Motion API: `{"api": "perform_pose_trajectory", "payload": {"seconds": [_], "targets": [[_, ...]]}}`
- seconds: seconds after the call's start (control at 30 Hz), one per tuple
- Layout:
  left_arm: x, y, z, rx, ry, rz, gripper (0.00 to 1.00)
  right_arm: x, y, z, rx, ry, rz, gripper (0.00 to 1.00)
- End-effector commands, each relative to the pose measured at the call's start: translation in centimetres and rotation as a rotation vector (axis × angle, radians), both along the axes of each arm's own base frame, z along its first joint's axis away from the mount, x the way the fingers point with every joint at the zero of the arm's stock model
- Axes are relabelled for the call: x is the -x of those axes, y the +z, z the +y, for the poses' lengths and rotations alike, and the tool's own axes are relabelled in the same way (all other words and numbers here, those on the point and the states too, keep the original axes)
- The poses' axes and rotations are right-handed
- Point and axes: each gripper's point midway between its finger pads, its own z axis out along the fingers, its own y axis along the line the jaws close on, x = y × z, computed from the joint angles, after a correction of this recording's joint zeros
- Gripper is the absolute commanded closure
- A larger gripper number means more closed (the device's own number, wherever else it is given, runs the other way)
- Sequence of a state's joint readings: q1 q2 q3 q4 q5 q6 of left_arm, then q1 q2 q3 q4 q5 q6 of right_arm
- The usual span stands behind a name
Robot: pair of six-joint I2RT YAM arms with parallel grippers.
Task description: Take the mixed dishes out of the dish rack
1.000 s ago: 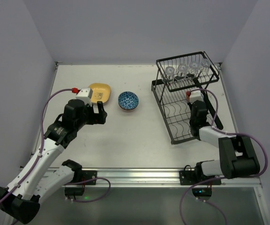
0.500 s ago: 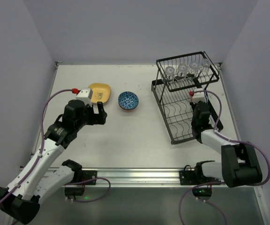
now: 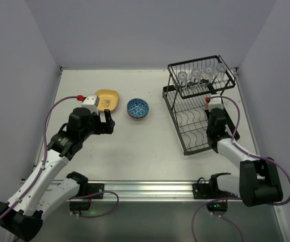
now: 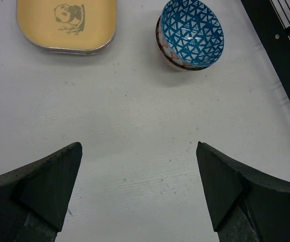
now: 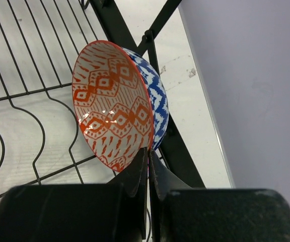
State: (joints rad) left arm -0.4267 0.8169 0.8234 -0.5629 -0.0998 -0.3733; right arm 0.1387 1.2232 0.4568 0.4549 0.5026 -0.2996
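The black wire dish rack (image 3: 188, 132) stands at the right, with several clear glasses (image 3: 195, 76) on its upper shelf. My right gripper (image 5: 148, 151) is shut on the rim of a bowl (image 5: 112, 106) with an orange-red pattern inside and blue-and-white outside. That bowl stands tilted on edge at the right side of the rack's lower tray (image 5: 29, 96). A yellow plate (image 3: 107, 100) (image 4: 67, 22) and a blue bowl (image 3: 137, 108) (image 4: 190, 33) sit on the table. My left gripper (image 4: 140, 191) (image 3: 107, 122) hovers open and holds nothing, just in front of them.
The rack's black side frame (image 5: 183, 156) runs close beside the held bowl, with the right wall (image 5: 256, 75) just past a narrow strip of table. White table lies between the blue bowl and the rack.
My right wrist has turned and shifted slightly right along the rack's lower tray. The left arm has not moved.
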Motion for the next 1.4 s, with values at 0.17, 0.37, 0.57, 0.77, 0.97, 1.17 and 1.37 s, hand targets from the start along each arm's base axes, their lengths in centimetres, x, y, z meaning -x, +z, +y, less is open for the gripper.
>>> {"api": "perform_pose_trajectory", "payload": {"seconds": [0.17,0.37,0.57,0.77,0.97,1.17,1.37], "targets": [[-0.2,0.9,-0.5,0.007,-0.036,-0.047,0.00,0.4,0.3,0.9,-0.081,0.023,0.013,1.00],[-0.2,0.9,-0.5,0.009,-0.039,-0.047,0.00,0.5,0.2,0.6,-0.079,0.001,0.013,1.00],[-0.2,0.9,-0.5,0.009,-0.039,-0.048,0.00,0.1,0.7,0.0,-0.178,-0.049,0.023,0.96],[-0.2,0.9,-0.5,0.009,-0.039,-0.050,0.00,0.3,2.7,-0.5,-0.307,-0.142,-0.080,0.71],[-0.2,0.9,-0.4,0.008,-0.036,-0.050,0.00,0.4,3.0,-3.8,-0.482,-0.343,-0.091,0.55],[-0.2,0.9,-0.4,0.008,-0.034,-0.052,0.00,-0.2,2.2,-4.6,-0.536,-0.380,-0.040,0.53],[-0.2,0.8,-0.4,0.006,-0.033,-0.049,0.00,-0.9,0.5,-3.9,-0.602,-0.351,0.043,0.54]]}}
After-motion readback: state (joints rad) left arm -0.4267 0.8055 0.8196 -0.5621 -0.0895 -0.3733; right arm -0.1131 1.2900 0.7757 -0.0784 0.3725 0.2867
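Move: The orange bowl leans in the rack just ahead of the shut right fingertips, its middle about 3 cm ahead, 2 cm left and 3 cm lower. The blue-patterned bowl nests behind it, about 4 cm ahead of the hand, level sideways and 3 cm below. The rack's right side bar passes roughly 4 cm ahead, 3 cm right and 5 cm below. From the left hand, the orange bowl is about 43 cm right, 9 cm ahead and 13 cm lower. From beside the orange bowl's near rim, the right hand first eases back and down about 1.5 cm with its fingers still shut. It then rises again, opens to nearly half and swings some 5 cm right, coming slightly forward and sinking at the last, its left side rolling up about 30 degrees and the wrist turning clockwise. This brings one finger over the orange bowl's rim and the other beyond the blue-patterned bowl; fresh contact can't be made out. ##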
